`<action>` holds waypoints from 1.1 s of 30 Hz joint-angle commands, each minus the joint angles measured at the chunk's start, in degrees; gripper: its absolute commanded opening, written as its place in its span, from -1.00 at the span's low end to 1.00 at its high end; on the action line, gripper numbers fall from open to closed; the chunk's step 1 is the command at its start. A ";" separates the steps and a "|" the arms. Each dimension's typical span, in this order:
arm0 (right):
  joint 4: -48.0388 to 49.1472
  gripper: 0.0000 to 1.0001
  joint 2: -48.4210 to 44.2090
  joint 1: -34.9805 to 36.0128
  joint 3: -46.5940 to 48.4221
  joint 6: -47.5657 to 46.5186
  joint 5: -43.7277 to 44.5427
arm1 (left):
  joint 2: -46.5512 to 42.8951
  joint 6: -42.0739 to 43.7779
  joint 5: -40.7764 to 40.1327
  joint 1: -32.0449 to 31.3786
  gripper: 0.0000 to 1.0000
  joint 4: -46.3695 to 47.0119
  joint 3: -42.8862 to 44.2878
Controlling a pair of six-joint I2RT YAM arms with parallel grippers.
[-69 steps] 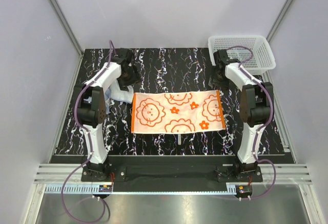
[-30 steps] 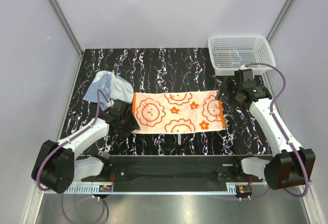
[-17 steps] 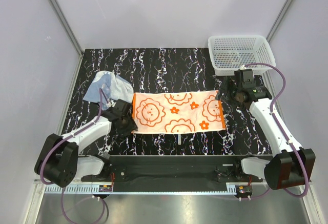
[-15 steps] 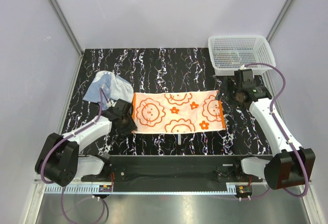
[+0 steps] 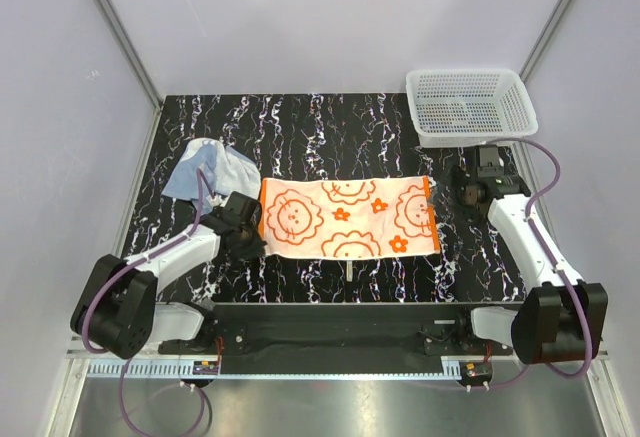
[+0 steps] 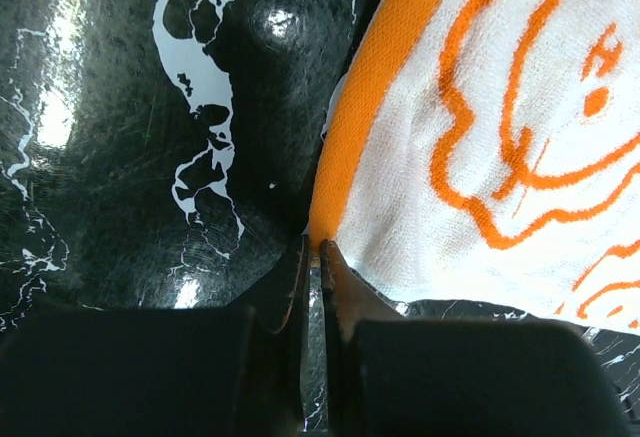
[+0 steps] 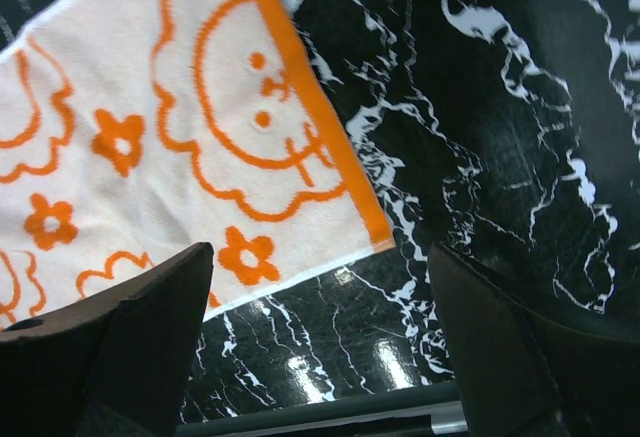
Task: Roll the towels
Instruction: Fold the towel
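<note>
The orange towel [image 5: 345,217], white with orange lion and flower prints, lies spread flat in the middle of the black marble table [image 5: 330,132]. My left gripper [image 5: 252,237] is low at its near-left corner and shut on that corner; in the left wrist view the fingertips [image 6: 313,249] pinch the tip of the orange border [image 6: 390,77]. The pale blue-grey towel [image 5: 210,167] lies crumpled at the far left. My right gripper [image 5: 462,193] hovers open just right of the orange towel's right edge. In the right wrist view the towel's corner [image 7: 375,232] shows between its wide-spread fingers [image 7: 150,327].
A white mesh basket [image 5: 470,105] stands at the back right corner of the table, just behind the right arm. The table's near edge and the black base rail [image 5: 330,327] run along the front. Grey walls close in on both sides.
My left gripper has slid to the orange towel's near-left corner and shut on it. My right gripper has pulled a little to the right, off the towel's right edge, staying open.
</note>
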 commanded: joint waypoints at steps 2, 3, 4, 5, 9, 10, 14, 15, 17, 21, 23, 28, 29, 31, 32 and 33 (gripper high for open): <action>-0.17 0.83 1.08 -3.26 -2.70 3.75 -1.46 | -2.56 1.67 -2.14 0.06 -1.00 -2.08 1.35; -0.53 0.78 1.35 -4.04 -2.78 4.80 -1.81 | -3.00 1.76 -2.14 0.06 -1.00 -2.34 1.44; -0.79 0.74 1.70 -4.05 -2.87 5.25 -2.08 | -3.36 1.85 -2.22 0.06 -1.00 -2.61 1.70; -0.88 0.69 2.23 -4.05 -3.13 5.77 -2.43 | -3.88 2.19 -2.23 0.14 -1.00 -2.87 2.23; 0.52 0.62 3.63 -4.05 -7.86 7.79 -6.46 | -3.80 3.16 -1.35 0.50 -1.00 -3.05 3.20; 1.40 0.61 4.59 -4.05 -8.75 7.89 -6.65 | -3.62 3.43 -0.56 0.84 -1.00 -2.96 3.28; 2.28 0.57 6.71 -4.05 -10.60 9.46 -7.36 | -3.27 4.48 0.58 1.46 -1.00 -2.17 3.81; 2.54 0.52 7.06 -4.05 -10.87 9.90 -7.01 | -3.36 4.74 0.93 1.72 -1.00 -2.26 3.99; 2.55 0.43 8.29 -4.05 -10.96 10.17 -7.18 | -3.71 5.36 1.64 2.51 -1.00 -2.00 4.08; 4.12 0.18 10.14 -4.05 -12.88 11.66 -7.97 | -4.33 6.24 2.61 3.92 -1.00 -1.64 3.81; 4.57 0.02 11.11 -4.05 -13.16 11.84 -7.97 | -4.50 6.68 2.96 4.62 -1.00 -1.29 3.46; 3.95 -0.03 11.46 -4.05 -13.07 12.46 -7.00 | -4.59 8.00 5.07 6.21 -1.00 -0.68 2.58; 3.95 -0.03 11.37 -4.05 -13.16 12.72 -6.92 | -4.59 8.17 5.07 6.38 -1.00 -0.59 2.50; 3.87 -0.09 11.37 -4.05 -13.24 13.16 -6.91 | -4.50 8.61 5.68 6.82 -1.00 -0.15 2.32; 3.95 -0.13 11.37 -4.05 -13.33 13.16 -6.65 | -4.41 8.70 5.77 7.00 -1.00 -0.06 2.23; 3.87 -0.16 11.37 -4.05 -13.33 13.25 -6.65 | -4.07 8.88 6.03 7.00 -1.00 0.03 2.23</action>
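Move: The orange-and-white towel's near-right corner lies about 12 cm below the right hand, 6 cm back and 1 cm left; its far-right corner is at the same depth, 11 cm ahead and 4 cm left. The white basket stands roughly 26 cm ahead and 6 cm right. The left hand already holds the near-left corner between its tips; from it the near-right corner is some 39 cm right, level, and the blue towel 18 cm ahead, 12 cm left. Drop the right gripper about 11 cm and draw it back some 6 cm onto the towel's near-right corner, tilting the fingers some 20 degrees towards straight down with a slight clockwise turn, and narrow them to under half open around it. Keep the left fingers shut on the near-left corner and ease it up 2 cm, slightly left and forward. ##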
